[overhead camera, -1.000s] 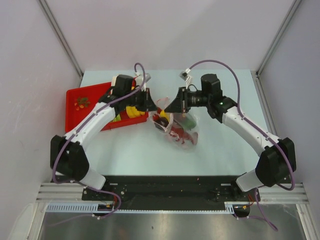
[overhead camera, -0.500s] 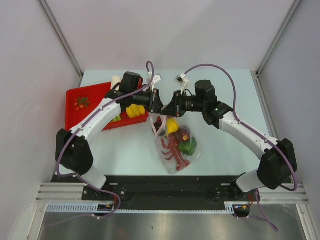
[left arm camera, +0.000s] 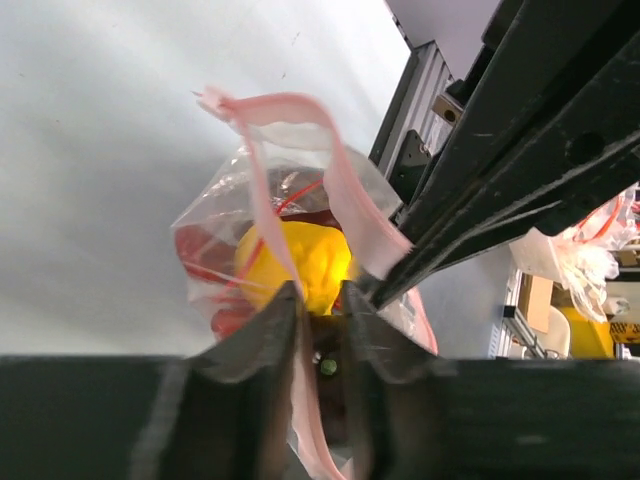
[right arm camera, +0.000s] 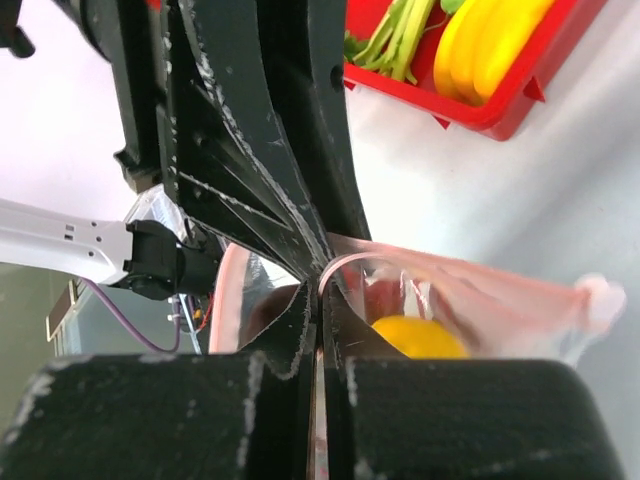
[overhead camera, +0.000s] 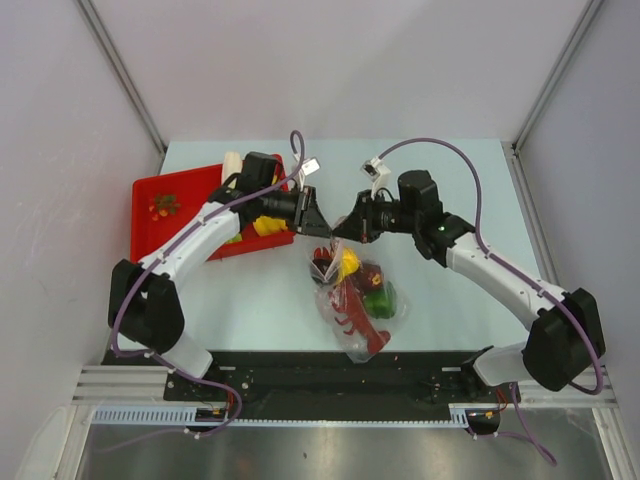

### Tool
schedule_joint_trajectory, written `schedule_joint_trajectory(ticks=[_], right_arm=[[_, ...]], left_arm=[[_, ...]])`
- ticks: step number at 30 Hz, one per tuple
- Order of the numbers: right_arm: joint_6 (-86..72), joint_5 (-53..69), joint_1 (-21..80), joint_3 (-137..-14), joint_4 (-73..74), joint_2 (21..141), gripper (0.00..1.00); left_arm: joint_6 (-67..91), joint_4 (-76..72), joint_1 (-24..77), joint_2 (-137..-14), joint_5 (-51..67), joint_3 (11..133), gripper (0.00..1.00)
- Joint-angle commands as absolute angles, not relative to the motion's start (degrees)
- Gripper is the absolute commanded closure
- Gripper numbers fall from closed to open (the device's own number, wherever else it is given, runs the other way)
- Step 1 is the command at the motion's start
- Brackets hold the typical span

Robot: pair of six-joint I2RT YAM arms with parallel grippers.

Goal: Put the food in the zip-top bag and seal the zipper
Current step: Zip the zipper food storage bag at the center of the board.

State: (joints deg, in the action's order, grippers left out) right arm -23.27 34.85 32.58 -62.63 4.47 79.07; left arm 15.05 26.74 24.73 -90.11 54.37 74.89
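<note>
The clear zip-top bag (overhead camera: 362,318) hangs below both grippers, mouth uppermost. Inside it are a red lobster (overhead camera: 356,312), a yellow pear (overhead camera: 347,262) and a green bell pepper (overhead camera: 378,298). My right gripper (overhead camera: 340,230) (right arm camera: 320,292) is shut on the pinkish zipper (right arm camera: 340,265) strip at the mouth. My left gripper (overhead camera: 318,224) (left arm camera: 320,295) faces it almost tip to tip. Its jaws stand slightly apart, and the zipper (left arm camera: 350,200) runs loosely between them against one finger. The pear (left arm camera: 295,260) shows just beyond the tips.
A red tray (overhead camera: 142,215) sits at the back left of the table under the left arm, holding yellow bananas (overhead camera: 268,225) (right arm camera: 490,45) and a green-stemmed leek (right arm camera: 395,40). The right arm's black gripper body (left arm camera: 480,170) crosses the left wrist view.
The bag is still held by its mouth and now hangs lower toward the near edge. The left jaws have parted from a shut grip. The right gripper stays shut on the strip.
</note>
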Motion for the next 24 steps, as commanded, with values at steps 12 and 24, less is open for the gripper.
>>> schedule_joint_trajectory(ticks=[12, 24], right_arm=[[-23.3, 32.6, 32.2, -59.2, -1.4, 77.3, 1.0], [-21.8, 33.4, 32.0, -58.6, -0.7, 78.4, 1.0]], left_arm=[[20.6, 16.5, 26.1, -86.5, 66.4, 67.2, 0.26], [13.9, 16.3, 18.4, -82.9, 44.4, 62.8, 0.25]])
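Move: Right between the left hand's barely parted fingertips runs the pink zipper strip of the bag, about 1 cm to their right. Inside the bag the yellow vegetable sits some 4 cm right, 2 cm back and 9 cm below, while the dark vegetable is roughly 2 cm left, 2 cm back and 9 cm below. That same piece of zipper lies about 2 cm left of and level with the right hand, which already pinches the rim. Opening from a narrow gap to wide, the left fingers let go of the zipper strip and sink about 4 cm, swinging some 3 cm back and then forward again while edging about 2 cm left, off the rim. The right hand keeps its pinch on the rim, easing about 1 cm right and then lowering it some 2 cm. ##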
